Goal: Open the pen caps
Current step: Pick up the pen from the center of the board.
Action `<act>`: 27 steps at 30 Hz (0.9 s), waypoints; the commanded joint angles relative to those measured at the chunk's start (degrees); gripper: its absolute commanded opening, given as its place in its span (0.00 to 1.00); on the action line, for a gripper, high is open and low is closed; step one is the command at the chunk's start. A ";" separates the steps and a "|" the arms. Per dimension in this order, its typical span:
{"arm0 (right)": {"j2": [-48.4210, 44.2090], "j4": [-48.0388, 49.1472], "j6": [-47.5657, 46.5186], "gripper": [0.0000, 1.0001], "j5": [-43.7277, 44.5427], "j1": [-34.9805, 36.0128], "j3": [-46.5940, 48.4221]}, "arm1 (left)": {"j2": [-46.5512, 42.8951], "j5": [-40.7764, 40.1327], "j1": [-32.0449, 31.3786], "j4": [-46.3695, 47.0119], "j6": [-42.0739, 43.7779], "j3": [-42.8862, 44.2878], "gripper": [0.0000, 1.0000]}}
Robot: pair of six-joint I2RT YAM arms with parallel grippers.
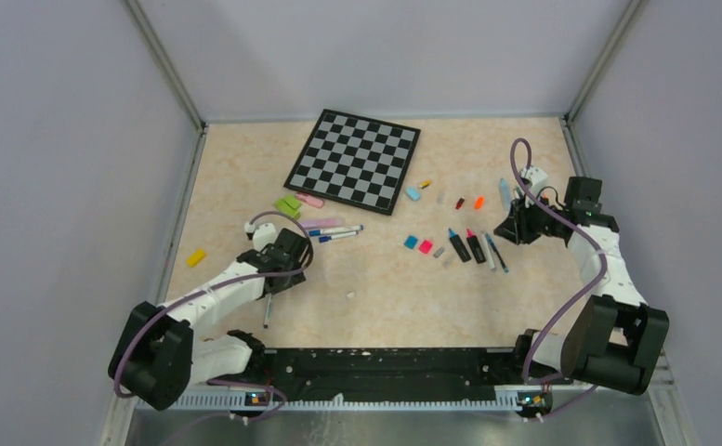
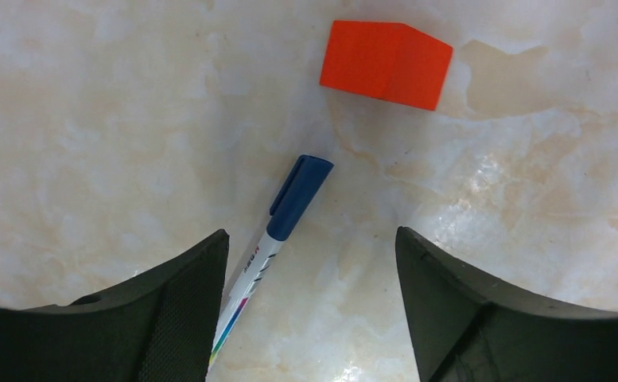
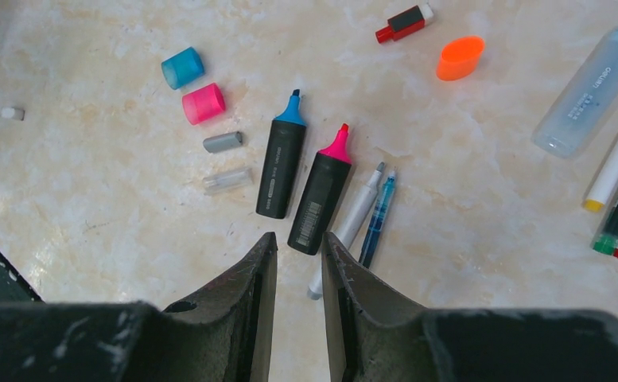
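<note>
In the left wrist view a white pen [image 2: 246, 278] wearing a dark blue cap [image 2: 299, 195] lies on the table between my left gripper's [image 2: 313, 235] wide-open jaws, close against the left finger [image 2: 186, 294]. From above, that gripper [image 1: 271, 283] hangs over this pen [image 1: 267, 314]. My right gripper [image 3: 300, 239] [image 1: 508, 230] hovers with a narrow empty gap between its jaws, just short of two uncapped black highlighters, one blue-tipped [image 3: 280, 167] and one pink-tipped [image 3: 321, 199]. Loose cyan [image 3: 182, 68], pink [image 3: 203, 103], grey [image 3: 223, 142], clear [image 3: 227, 180] and orange [image 3: 460, 57] caps lie nearby.
An orange block [image 2: 385, 64] lies ahead of the left gripper. A grey pen [image 3: 353, 219] and a thin blue pen [image 3: 378, 219] lie beside the highlighters, with a light-blue barrel [image 3: 588, 99] to the right. The checkered board [image 1: 353, 160], green blocks [image 1: 288, 205] and more pens [image 1: 334, 230] sit mid-table.
</note>
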 commanded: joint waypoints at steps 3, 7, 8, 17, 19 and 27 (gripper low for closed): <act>-2.31 0.31 -1.39 0.26 -1.91 -0.65 0.79 | 2.45 1.24 2.65 -2.54 -4.78 0.12 0.74; -2.40 0.25 -1.37 0.26 -1.93 -0.72 0.79 | 2.60 2.36 3.84 -2.99 -5.74 -0.28 0.69; -2.34 0.21 -1.42 0.26 -1.99 -0.71 0.79 | 2.22 2.85 4.16 -2.88 -5.83 -0.71 0.68; -2.58 0.12 -1.54 0.26 -1.84 -0.73 0.97 | 0.97 7.71 6.23 -1.72 -6.24 -2.20 0.53; -2.56 0.10 -1.57 0.26 -1.74 -0.68 0.97 | 1.40 8.47 6.23 -1.69 -6.55 -2.62 0.49; -2.59 0.15 -1.51 0.26 -1.52 -0.67 0.88 | -0.58 13.05 6.23 1.30 -6.54 -4.96 0.28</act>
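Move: The blue-capped pen lies about 2 cm below the left hand's point, its cap just ahead between the open fingers; its middle is roughly 3 cm back and 2 cm left. The orange piece sits about 6 cm straight ahead of the hand, the blue-ended pens some 9 cm ahead and 10 cm right, and the white cap 2 cm back and 13 cm right. From the right hand, the pen is about 45 cm left, 11 cm back and 12 cm lower. The left hand sinks about 1 cm over the pen, with a slight drift back, while the wrist turns some 10 degrees counter-clockwise and tips its left side down a little. All the while its fingers close from wide open to a narrow gap around the lower part of the blue cap, the left finger coming against the pen and pushing it rightward until the cap stands between both fingertips. ##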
